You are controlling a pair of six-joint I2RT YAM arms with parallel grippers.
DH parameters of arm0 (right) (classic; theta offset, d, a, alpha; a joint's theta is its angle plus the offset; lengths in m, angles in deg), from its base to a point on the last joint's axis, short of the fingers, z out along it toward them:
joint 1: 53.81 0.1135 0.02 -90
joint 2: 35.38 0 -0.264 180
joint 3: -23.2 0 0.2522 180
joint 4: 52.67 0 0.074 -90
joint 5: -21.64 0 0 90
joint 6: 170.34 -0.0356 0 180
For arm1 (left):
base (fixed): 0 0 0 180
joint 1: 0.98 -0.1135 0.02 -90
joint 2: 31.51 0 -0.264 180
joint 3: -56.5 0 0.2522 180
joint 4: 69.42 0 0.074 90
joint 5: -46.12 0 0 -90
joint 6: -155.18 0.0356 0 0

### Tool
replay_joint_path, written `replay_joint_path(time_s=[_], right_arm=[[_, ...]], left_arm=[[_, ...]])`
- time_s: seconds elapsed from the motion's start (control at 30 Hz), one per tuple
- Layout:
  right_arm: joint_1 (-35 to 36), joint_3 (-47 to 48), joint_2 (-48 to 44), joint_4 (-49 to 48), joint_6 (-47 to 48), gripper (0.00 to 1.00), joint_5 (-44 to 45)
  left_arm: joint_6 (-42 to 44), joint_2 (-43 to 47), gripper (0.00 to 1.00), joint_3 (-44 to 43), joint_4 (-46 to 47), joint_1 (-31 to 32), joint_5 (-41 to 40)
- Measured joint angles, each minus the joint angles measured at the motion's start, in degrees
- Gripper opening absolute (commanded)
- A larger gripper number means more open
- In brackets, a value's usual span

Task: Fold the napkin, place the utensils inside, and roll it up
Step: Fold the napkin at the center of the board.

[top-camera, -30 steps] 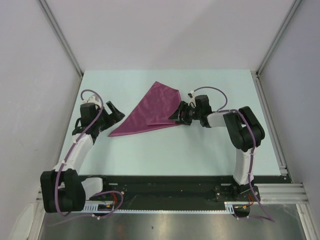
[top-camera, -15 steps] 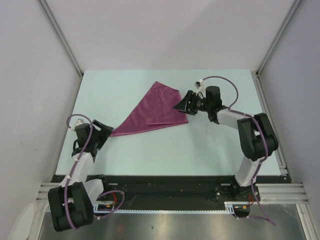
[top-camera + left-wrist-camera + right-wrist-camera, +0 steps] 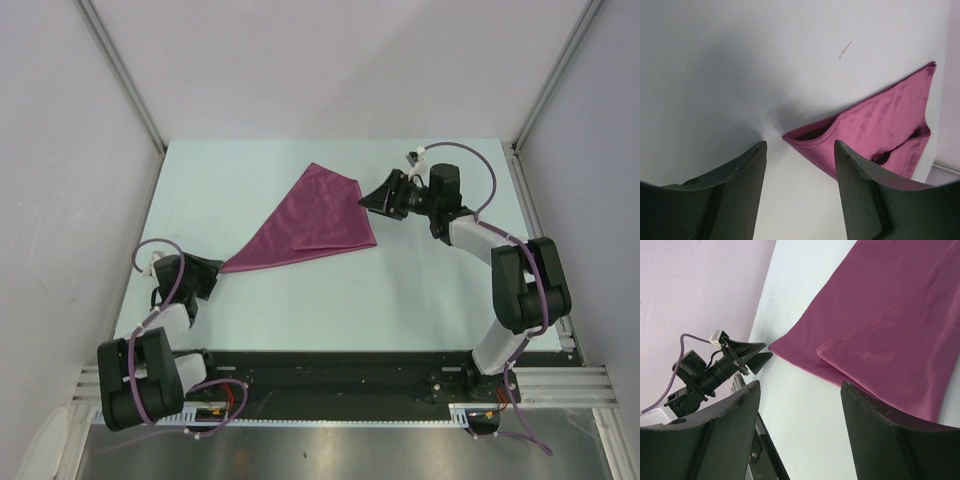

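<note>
The maroon napkin (image 3: 310,220) lies flat on the pale table, folded into a long triangle with its pointed tip toward the near left. My left gripper (image 3: 207,267) is open and empty, low on the table just short of that tip. In the left wrist view the tip (image 3: 790,136) lies just ahead of the gap between the fingers (image 3: 800,145). My right gripper (image 3: 376,199) is open and empty, beside the napkin's right edge. The right wrist view shows the napkin (image 3: 890,315) beyond the open gripper (image 3: 801,384). No utensil is in view.
Grey enclosure walls with metal frame posts (image 3: 125,80) close in the table on the left, right and back. A black rail (image 3: 330,365) runs along the near edge. A short reddish thread (image 3: 845,50) lies on the table past the napkin tip.
My left arm has moved toward the near left and down to the napkin's tip. My right gripper has moved right and farther back, off the napkin's right edge. The napkin stays folded.
</note>
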Motion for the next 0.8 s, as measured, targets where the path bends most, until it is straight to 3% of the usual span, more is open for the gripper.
replay_joint_path(time_s=[0.8], right_arm=[[-0.94, -1.05, -0.83, 1.66, 0.00, 0.71, 0.00]], left_arm=[[-1.92, -5.57, 0.31, 2.45, 9.09, -0.70, 1.14]])
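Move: The napkin's left corner lies almost between the left hand's parted fingertips, about 2 cm ahead, 1 cm to the right and 2 cm below. On the same level, the folded flap's tip is some 17 cm to that hand's right and 7 cm ahead, and the napkin's far corner about 21 cm right and 26 cm ahead. From the right hand, the left corner is roughly 33 cm to the left, 10 cm back and 17 cm lower. The napkin's left corner is closed in on by the left fingers, which narrow from somewhat over half open to about a third while the hand sinks slowly, only about 1 cm, its wrist angle nearly unchanged. Both fingertips come up against the cloth, one on each side of the corner, and begin to gather it. ##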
